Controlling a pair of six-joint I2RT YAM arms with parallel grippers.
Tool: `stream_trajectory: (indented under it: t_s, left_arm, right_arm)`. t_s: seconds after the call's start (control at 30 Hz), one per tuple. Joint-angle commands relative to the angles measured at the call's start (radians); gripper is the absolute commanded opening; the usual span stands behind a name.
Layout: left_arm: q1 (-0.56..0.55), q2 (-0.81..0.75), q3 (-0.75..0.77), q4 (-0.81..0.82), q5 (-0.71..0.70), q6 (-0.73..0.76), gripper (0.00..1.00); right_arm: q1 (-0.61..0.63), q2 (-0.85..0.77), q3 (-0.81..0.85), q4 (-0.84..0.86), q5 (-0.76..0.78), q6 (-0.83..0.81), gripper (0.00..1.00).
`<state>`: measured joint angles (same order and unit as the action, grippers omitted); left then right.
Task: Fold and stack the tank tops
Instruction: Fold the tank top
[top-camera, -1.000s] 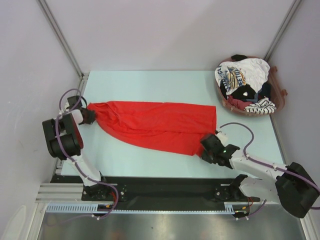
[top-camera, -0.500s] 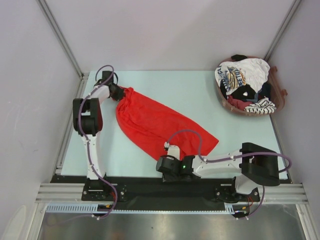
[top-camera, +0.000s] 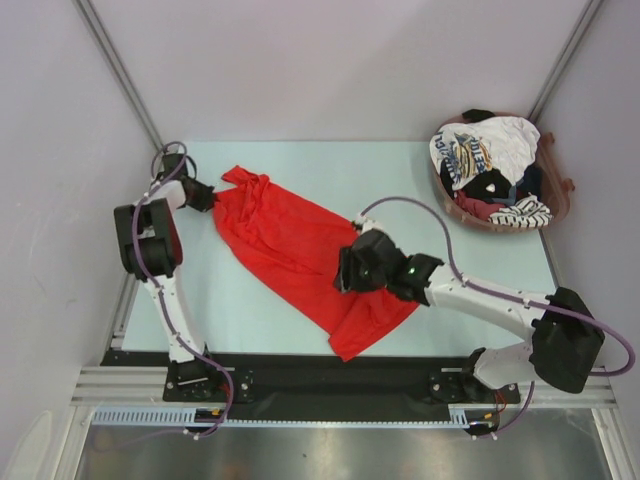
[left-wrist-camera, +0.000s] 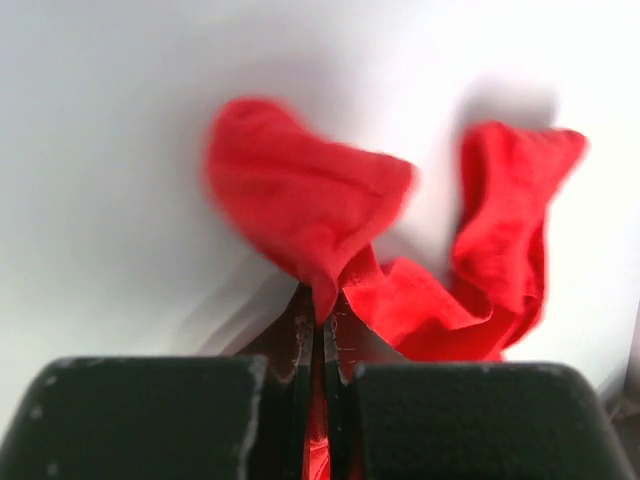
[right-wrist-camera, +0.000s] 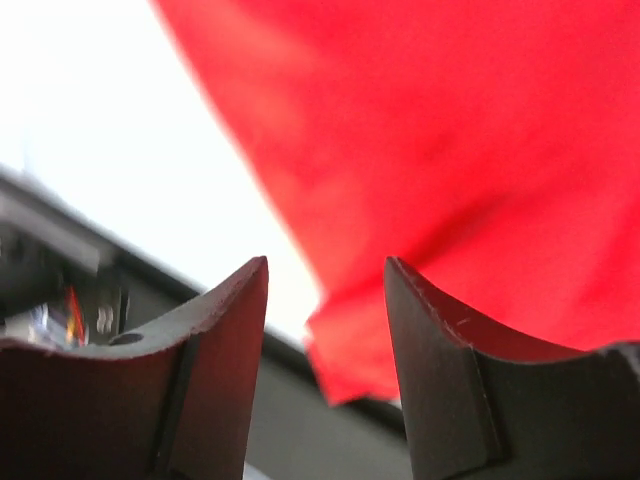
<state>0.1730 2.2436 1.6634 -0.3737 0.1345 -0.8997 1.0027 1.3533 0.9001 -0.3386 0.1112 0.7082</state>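
The large red tank top (top-camera: 290, 245) lies spread in a slant across the table, from the far left to the near edge. My left gripper (top-camera: 206, 197) is shut on a bunched corner at its far left end; in the left wrist view red cloth (left-wrist-camera: 330, 210) runs between the closed jaws of the left gripper (left-wrist-camera: 322, 320). My right gripper (top-camera: 342, 272) hovers over the cloth's right side. Its jaws stand open with nothing between them in the right wrist view (right-wrist-camera: 325, 290), and the red cloth (right-wrist-camera: 450, 150) lies beyond them. More tank tops, a white printed one (top-camera: 480, 150) and a striped one (top-camera: 527, 212), are heaped at the back right.
A brown basket (top-camera: 563, 203) at the table's far right corner holds the heap. The black rail (top-camera: 320, 375) runs along the near edge, just under the red top's low corner. Grey walls close in the left, back and right sides.
My right gripper has opened, let go of the red top and moved away from the near edge to over the cloth. The left gripper drew its corner rightward and toward the back, then a little leftward.
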Motion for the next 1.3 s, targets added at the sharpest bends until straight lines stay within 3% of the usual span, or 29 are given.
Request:
stream_trajectory:
  t_s: [0.0,0.13,0.23,0.3,0.33,0.4,0.47,0.6,0.83,0.9,0.97,1.03,1.17,1.27]
  left_arm:
    - [0.054,-0.125,-0.151,0.067,-0.021,-0.004,0.04]
    - [0.105,-0.197,-0.249,0.091,-0.070,-0.041,0.04]
    - [0.138,-0.245,-0.323,0.122,-0.088,-0.074,0.04]
    - [0.151,-0.251,-0.329,0.142,-0.076,-0.048,0.10]
    - [0.154,-0.249,-0.320,0.134,-0.073,-0.036,0.16]
    - [0.157,-0.260,-0.315,0.150,-0.064,-0.007,0.47]
    - [0.157,-0.279,-0.349,0.214,-0.050,0.007,0.64]
    - [0.145,-0.332,-0.349,0.204,-0.081,0.025,0.73]
    - [0.056,-0.355,-0.200,0.056,-0.266,0.197,0.89]
    - [0.023,-0.366,-0.172,0.068,-0.308,0.228,0.90]
    - [-0.015,-0.362,-0.134,0.104,-0.285,0.284,1.00]
    - [-0.033,-0.300,-0.062,0.088,-0.251,0.314,1.00]
    - [-0.059,-0.109,0.226,-0.071,-0.190,0.306,0.99]
    - [-0.070,-0.009,0.304,-0.085,-0.194,0.311,0.98]
  right_arm:
    - [-0.159,0.001,0.071,0.007,-0.079,-0.199,0.55]
    - [-0.389,0.030,0.063,0.024,-0.205,-0.237,0.55]
    - [-0.519,0.041,0.046,0.027,-0.202,-0.246,0.55]
    - [-0.582,0.035,0.017,0.026,-0.177,-0.242,0.57]
    - [-0.598,0.032,0.008,0.024,-0.171,-0.236,0.57]
    - [-0.625,0.017,-0.024,0.013,-0.140,-0.225,0.58]
    - [-0.665,-0.005,-0.067,0.019,-0.136,-0.231,0.59]
    - [-0.720,-0.077,-0.130,0.010,-0.136,-0.230,0.59]
    - [-0.779,-0.198,-0.249,-0.019,-0.113,-0.207,0.58]
    - [-0.808,-0.212,-0.268,-0.026,-0.113,-0.190,0.57]
    - [-0.822,-0.218,-0.291,-0.030,-0.114,-0.182,0.57]
    - [-0.842,-0.215,-0.308,-0.025,-0.117,-0.173,0.57]
    - [-0.868,-0.207,-0.345,0.007,-0.160,-0.161,0.56]
    - [-0.871,-0.218,-0.349,0.013,-0.163,-0.171,0.56]
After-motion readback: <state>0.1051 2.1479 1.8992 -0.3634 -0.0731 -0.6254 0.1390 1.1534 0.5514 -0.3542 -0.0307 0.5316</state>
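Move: The left hand, already gripping the tank top's far-left end, takes it to bare table some 7 cm back and 7 cm to the left, at the same height; the loose strap lies about 10 cm ahead and 7 cm right of that hand. From the right hand, the right corner is about 8 cm ahead, 26 cm to the right and 11 cm below; the near corner is 12 cm back, 2 cm left and 10 cm below. Still pinching the far-left end, the left fingers drag it back and leftward along the table, nearly 10 cm, then open wide and let go; that hand rises about 14 cm and swings forward and rightward over the far-left area, tilting up. The right hand, half open, sweeps right and forward, then right and back while sinking towards the right corner, about 25 cm rightward in all, turning some 35 degrees clockwise. ##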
